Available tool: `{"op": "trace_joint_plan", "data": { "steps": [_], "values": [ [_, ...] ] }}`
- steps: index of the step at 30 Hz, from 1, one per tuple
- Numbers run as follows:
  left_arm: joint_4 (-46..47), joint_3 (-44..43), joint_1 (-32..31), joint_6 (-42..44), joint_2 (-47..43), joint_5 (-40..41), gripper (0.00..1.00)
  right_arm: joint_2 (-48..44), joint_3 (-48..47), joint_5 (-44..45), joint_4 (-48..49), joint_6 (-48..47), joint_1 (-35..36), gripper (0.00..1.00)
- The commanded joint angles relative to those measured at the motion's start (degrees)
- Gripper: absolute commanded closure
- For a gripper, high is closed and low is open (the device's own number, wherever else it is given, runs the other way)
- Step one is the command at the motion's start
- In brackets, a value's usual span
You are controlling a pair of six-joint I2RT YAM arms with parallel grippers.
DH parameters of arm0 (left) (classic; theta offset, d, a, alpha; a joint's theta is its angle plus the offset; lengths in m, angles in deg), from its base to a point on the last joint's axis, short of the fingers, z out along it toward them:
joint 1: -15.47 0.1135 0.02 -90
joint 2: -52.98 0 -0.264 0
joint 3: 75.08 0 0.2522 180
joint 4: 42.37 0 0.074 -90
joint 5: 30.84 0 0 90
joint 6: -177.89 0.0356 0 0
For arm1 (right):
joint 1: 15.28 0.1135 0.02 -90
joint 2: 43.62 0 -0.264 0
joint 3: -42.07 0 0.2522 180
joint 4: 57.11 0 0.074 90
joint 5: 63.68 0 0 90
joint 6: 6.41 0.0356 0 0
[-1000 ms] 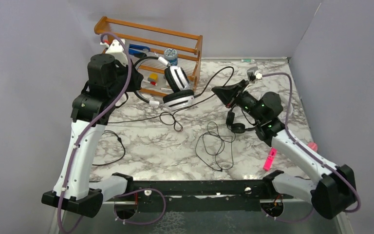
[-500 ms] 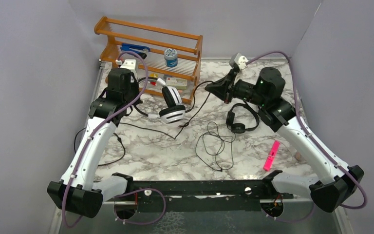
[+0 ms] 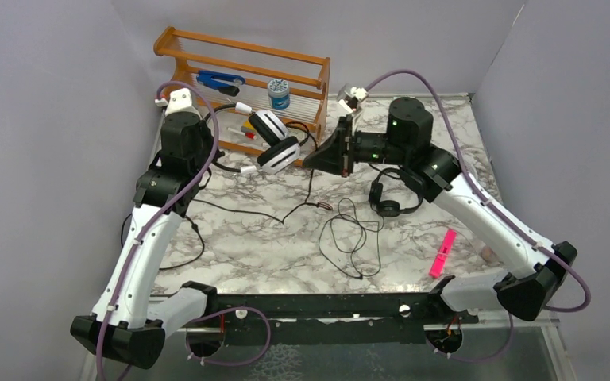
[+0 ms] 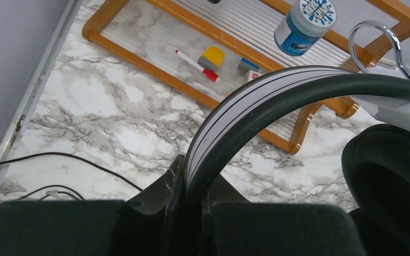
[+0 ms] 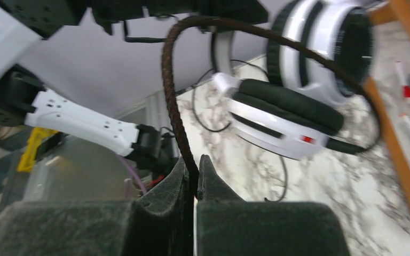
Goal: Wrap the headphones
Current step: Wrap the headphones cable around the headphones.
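Observation:
The white headphones with black ear pads hang above the table in front of the rack. My left gripper is shut on their headband, and one black ear pad sits close on its right. My right gripper is shut on their dark braided cord, just right of the ear cups. From there the cord drops to the table and trails left. The smaller black headphones lie on the marble under my right arm, their thin cord in loose loops.
A wooden rack stands at the back left with a blue-lidded jar, a blue tool and small items such as a red marker. A pink marker lies near the right front. Grey walls close in the sides.
My right gripper has swung left with the cord, close to the white headphones. The left arm has carried the headphones down.

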Motion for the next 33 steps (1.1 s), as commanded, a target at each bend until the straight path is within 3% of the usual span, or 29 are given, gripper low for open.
{"op": "trace_joint_plan", "data": {
  "steps": [1, 7, 13, 22, 24, 26, 27, 29, 33],
  "values": [
    [6.6, -0.9, 0.2, -7.2, 0.3, 1.0, 1.00, 3.9, -6.2, -0.1, -2.3, 6.0, 6.7, 0.99],
    [6.3, -2.2, 0.2, -15.2, 1.1, -1.0, 1.00, 6.5, -5.2, 3.8, 0.4, 6.5, 12.0, 0.99],
    [7.9, -4.5, 0.4, -24.2, 2.1, -7.5, 1.00, 2.7, 5.5, 9.4, 9.7, 8.3, 12.4, 0.94],
    [11.2, -11.5, 0.6, -28.0, 3.9, -21.7, 1.00, 1.1, 23.7, 16.2, 38.2, 9.9, 12.4, 0.61],
    [10.9, -12.8, 0.6, -27.2, 3.5, -23.0, 1.00, 1.3, 26.1, 19.1, 42.2, 10.3, 12.4, 0.50],
    [10.4, -14.2, 0.6, -26.4, 3.3, -24.2, 1.00, 1.0, 29.5, 22.7, 47.5, 11.2, 12.3, 0.32],
    [10.2, -15.0, 0.6, -26.1, 3.3, -24.7, 1.00, 1.1, 31.8, 23.2, 52.2, 11.5, 12.3, 0.22],
    [10.1, -16.7, 0.6, -25.8, 3.4, -26.2, 1.00, 2.4, 34.3, 21.8, 59.6, 10.8, 12.1, 0.12],
    [9.5, -20.4, 0.6, -25.2, 4.7, -29.5, 1.00, 7.2, 31.4, 16.0, 62.5, 8.1, 11.7, 0.10]
  ]
}}
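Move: The right hand still pinches the headphones cable; the white ear cups it is being wrapped round lie about 9 cm to its left, 8 cm farther out and some 5 cm lower. The black headphones lie on the table roughly 24 cm to its right and 10 cm farther out; the loose cable coil is 11 cm right and 2 cm back, both about 30 cm below. The left hand keeps the headband, with the cups about 13 cm to its right, 2 cm ahead, roughly level. Right swings back-left, sinks 10 cm, releasing the cable; left rolls, lifting the headphones 12 cm and right. ##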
